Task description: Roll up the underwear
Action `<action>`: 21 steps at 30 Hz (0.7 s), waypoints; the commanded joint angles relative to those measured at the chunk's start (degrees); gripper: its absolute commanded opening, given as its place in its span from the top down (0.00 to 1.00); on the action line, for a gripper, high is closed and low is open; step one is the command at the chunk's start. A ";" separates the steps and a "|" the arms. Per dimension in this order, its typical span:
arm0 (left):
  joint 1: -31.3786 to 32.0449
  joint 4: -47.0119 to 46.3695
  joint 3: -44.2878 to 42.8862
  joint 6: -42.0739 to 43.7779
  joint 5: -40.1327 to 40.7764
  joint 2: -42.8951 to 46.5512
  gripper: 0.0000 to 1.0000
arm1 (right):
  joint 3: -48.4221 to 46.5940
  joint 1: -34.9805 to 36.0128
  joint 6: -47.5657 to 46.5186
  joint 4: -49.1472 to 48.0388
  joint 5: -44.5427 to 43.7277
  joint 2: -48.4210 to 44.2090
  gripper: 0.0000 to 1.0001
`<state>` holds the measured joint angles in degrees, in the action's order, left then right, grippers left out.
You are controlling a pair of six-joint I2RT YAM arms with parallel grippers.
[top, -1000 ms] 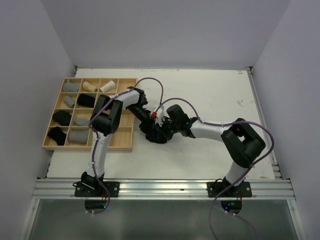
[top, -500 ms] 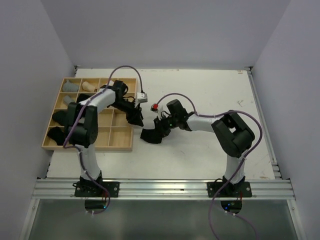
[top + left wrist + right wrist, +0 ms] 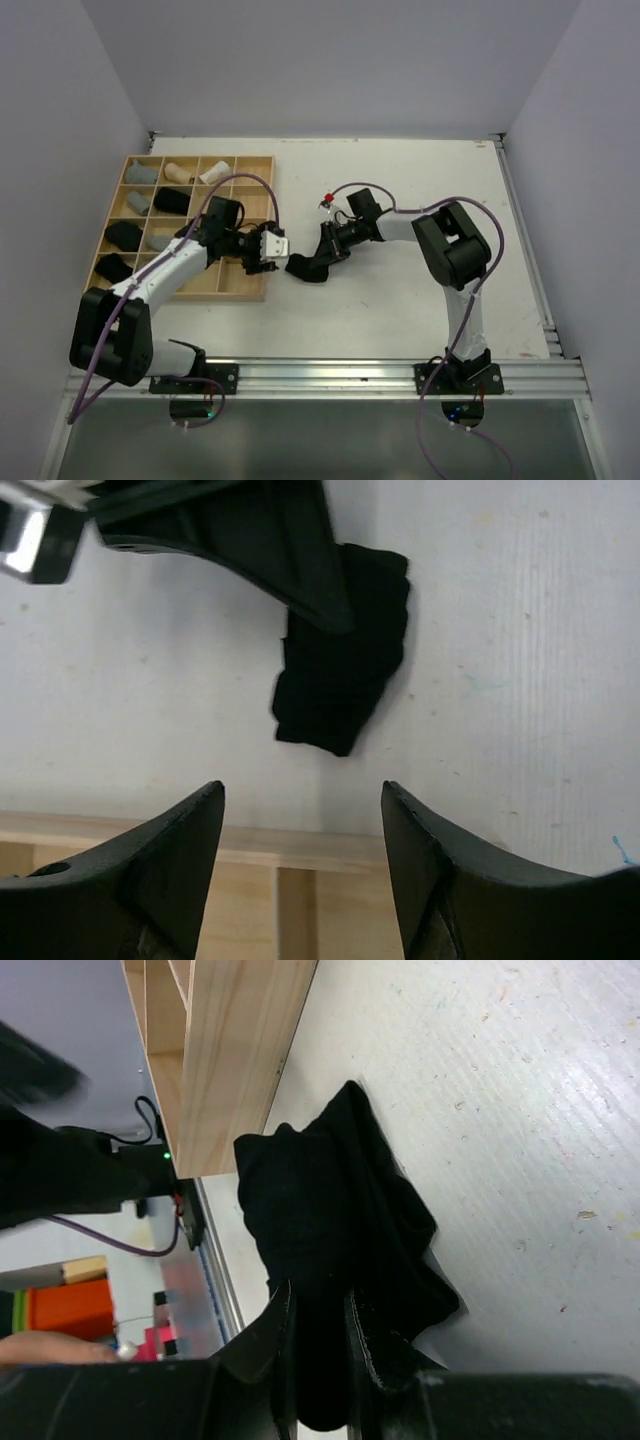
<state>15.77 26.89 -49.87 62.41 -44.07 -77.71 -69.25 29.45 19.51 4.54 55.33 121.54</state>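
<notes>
A crumpled black piece of underwear [image 3: 303,270] lies on the white table just right of the wooden tray [image 3: 247,160]. My right gripper [image 3: 320,256] is shut on one end of it; in the right wrist view the black underwear [image 3: 330,1210] runs up from between the nearly touching fingers [image 3: 276,1335]. My left gripper [image 3: 272,248] hovers open over the tray's right rim, a short way left of the cloth. In the left wrist view the underwear [image 3: 340,680] lies beyond the left gripper [image 3: 300,790], and nothing sits between its fingers.
The tray's cells hold rolled underwear: a grey roll [image 3: 143,173], a beige roll [image 3: 180,172], a white roll [image 3: 215,172], and black rolls [image 3: 124,235] further down. The tray's right-hand cells [image 3: 242,275] show bare wood. Grey walls enclose the table.
My left gripper has let go, opened wide and drawn back left to the tray's edge. The right arm has turned its gripper and still holds the black cloth in about the same spot.
</notes>
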 commanded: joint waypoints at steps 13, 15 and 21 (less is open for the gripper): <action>17.98 -24.87 12.69 5.53 15.33 -2.26 0.30 | 0.26 -0.18 -1.05 16.38 -12.61 16.80 1.00; 18.77 -25.58 12.25 5.44 16.13 -4.45 0.30 | 0.26 -0.18 -1.05 16.56 -12.88 17.59 1.00; 20.35 -23.38 11.02 4.74 16.92 -9.37 0.33 | 0.00 -0.18 -1.14 17.08 -14.81 18.03 1.00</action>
<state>35.35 5.39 -36.99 67.11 -27.99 -85.36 -74.00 27.86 24.47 13.61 68.90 131.33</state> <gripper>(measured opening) 0.673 0.190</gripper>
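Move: The underwear, a short black bundle, has its middle about 10 cm right of the left hand, 1 cm back and some 10 cm below. The organizer's empty near-right cell is about 7 cm left of that hand, 2 cm back and 9 cm down; the cell beyond it is 5 cm left, 7 cm ahead, equally low. From the right hand, already pinching the bundle's right end, its middle is about 4 cm left, 1 cm back, roughly level. Fingers kept wide open, the left hand swoops down about 9 cm and 5.5 cm to the right off the organizer's edge towards the underwear's free left end, swinging back nearly 5 cm at first and then easing a little forward, its fingers tipping more steeply down and turning slightly clockwise. Meanwhile the right hand keeps its pinch low over the table and rolls some 20 degrees about its own fingers, its upper side going forward, while it draws the bundle back 2.5 cm and sinks about 1 cm. ##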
